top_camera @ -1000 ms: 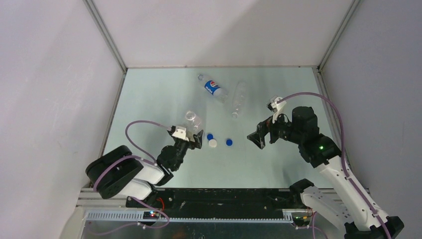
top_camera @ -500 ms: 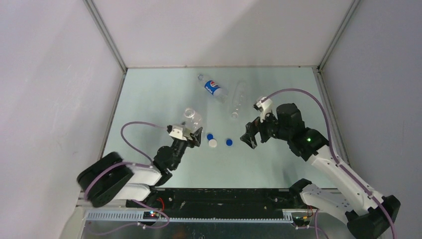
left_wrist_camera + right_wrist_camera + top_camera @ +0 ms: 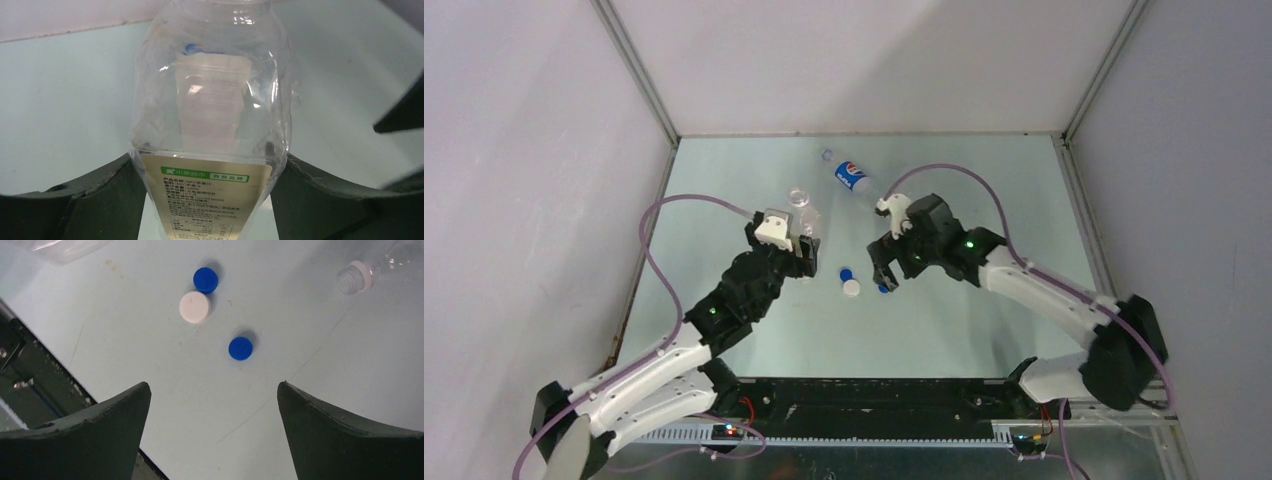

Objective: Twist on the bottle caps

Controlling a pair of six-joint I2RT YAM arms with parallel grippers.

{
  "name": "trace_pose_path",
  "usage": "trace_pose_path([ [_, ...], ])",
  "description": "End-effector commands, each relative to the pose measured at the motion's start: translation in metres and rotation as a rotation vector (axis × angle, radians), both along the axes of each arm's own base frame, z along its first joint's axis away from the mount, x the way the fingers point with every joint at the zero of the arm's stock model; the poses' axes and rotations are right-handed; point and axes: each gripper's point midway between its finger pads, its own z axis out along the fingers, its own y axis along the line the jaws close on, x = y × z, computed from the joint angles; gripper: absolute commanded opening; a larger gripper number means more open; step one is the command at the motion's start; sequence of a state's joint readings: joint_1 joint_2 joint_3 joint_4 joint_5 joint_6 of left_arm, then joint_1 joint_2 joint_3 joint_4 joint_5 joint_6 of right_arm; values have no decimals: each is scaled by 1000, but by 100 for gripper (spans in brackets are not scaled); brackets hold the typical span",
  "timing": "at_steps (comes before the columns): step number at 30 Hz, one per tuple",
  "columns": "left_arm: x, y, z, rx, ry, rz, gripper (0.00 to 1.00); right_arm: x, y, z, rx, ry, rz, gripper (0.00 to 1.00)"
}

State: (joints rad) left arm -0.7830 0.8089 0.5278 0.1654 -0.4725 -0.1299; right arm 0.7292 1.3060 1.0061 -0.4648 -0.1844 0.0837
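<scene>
My left gripper (image 3: pixel 802 243) is shut on the clear bottle with the white/yellow label (image 3: pixel 801 204). In the left wrist view my left gripper (image 3: pixel 210 160) has a finger pressed on each side of that bottle (image 3: pixel 210 100). My right gripper (image 3: pixel 886 278) is open and empty above the three caps. In the right wrist view my right gripper (image 3: pixel 214 385) is above a blue cap (image 3: pixel 240 348), with a white cap (image 3: pixel 195 306) and a second blue cap (image 3: pixel 206 280) further off. The Pepsi bottle (image 3: pixel 852 177) lies at the back. The plain clear bottle's open neck (image 3: pixel 354 279) shows; my right arm hides it from above.
The black front rail (image 3: pixel 30 370) runs along the table's near edge, well away from the right gripper. White walls enclose the table (image 3: pixel 984 330) on three sides.
My left arm has lifted the labelled bottle up. My right arm has swung left, and its gripper has come over the caps.
</scene>
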Motion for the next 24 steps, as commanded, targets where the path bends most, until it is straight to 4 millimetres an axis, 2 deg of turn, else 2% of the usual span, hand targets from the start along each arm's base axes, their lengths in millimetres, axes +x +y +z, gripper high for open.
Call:
trace_pose_path([
  [1, -28, 13, -9, 145, 90, -93, 19, 28, 22, -8, -59, 38, -111, 98],
  [4, -42, 16, -5, 132, 96, -137, 19, 34, 34, -36, -158, 119, -158, 98],
  [5, -45, 18, 2, 118, 86, -137, 19, 34, 38, -41, -177, 132, -158, 97],
  [6, -49, 21, -1, 130, 103, -141, 19, 33, 45, -49, -202, 151, -151, 97],
  [7, -51, 22, 5, 122, 95, -143, 19, 34, 47, -52, -218, 149, -156, 97],
  [12, -60, 34, 11, 169, 140, -134, 18, 35, 66, -79, -256, 193, -154, 90],
  [13, -61, 35, 17, 164, 138, -131, 18, 35, 67, -81, -263, 199, -158, 89],
  [21, -67, 36, 24, 186, 185, -150, 17, 36, 82, -113, -318, 234, -164, 78],
  [24, -69, 38, 26, 182, 193, -148, 17, 36, 89, -116, -330, 233, -152, 75],
])
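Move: The white cap lies on the table about 9 cm to the right hand's left, 3 cm farther out and 15 cm below it. One blue cap touches the white cap's far side, some 10 cm to the hand's left and 6 cm ahead; the lone blue cap is only about 2 cm to the hand's left and 3 cm ahead. From the left hand, the white cap is roughly 10 cm to the right, level fore and aft, and 22 cm down. The right hand sinks about 12 cm while going some 7 cm left and a little forward, over the lone blue cap towards the white and blue pair, its fingers tipping some 25 degrees nearer to straight down and closing part way without touching a cap. The left hand keeps its grip on the upright juice bottle and draws it about 6 cm back and 4 cm to the left, away from the caps, tilting it moderately as it goes. ##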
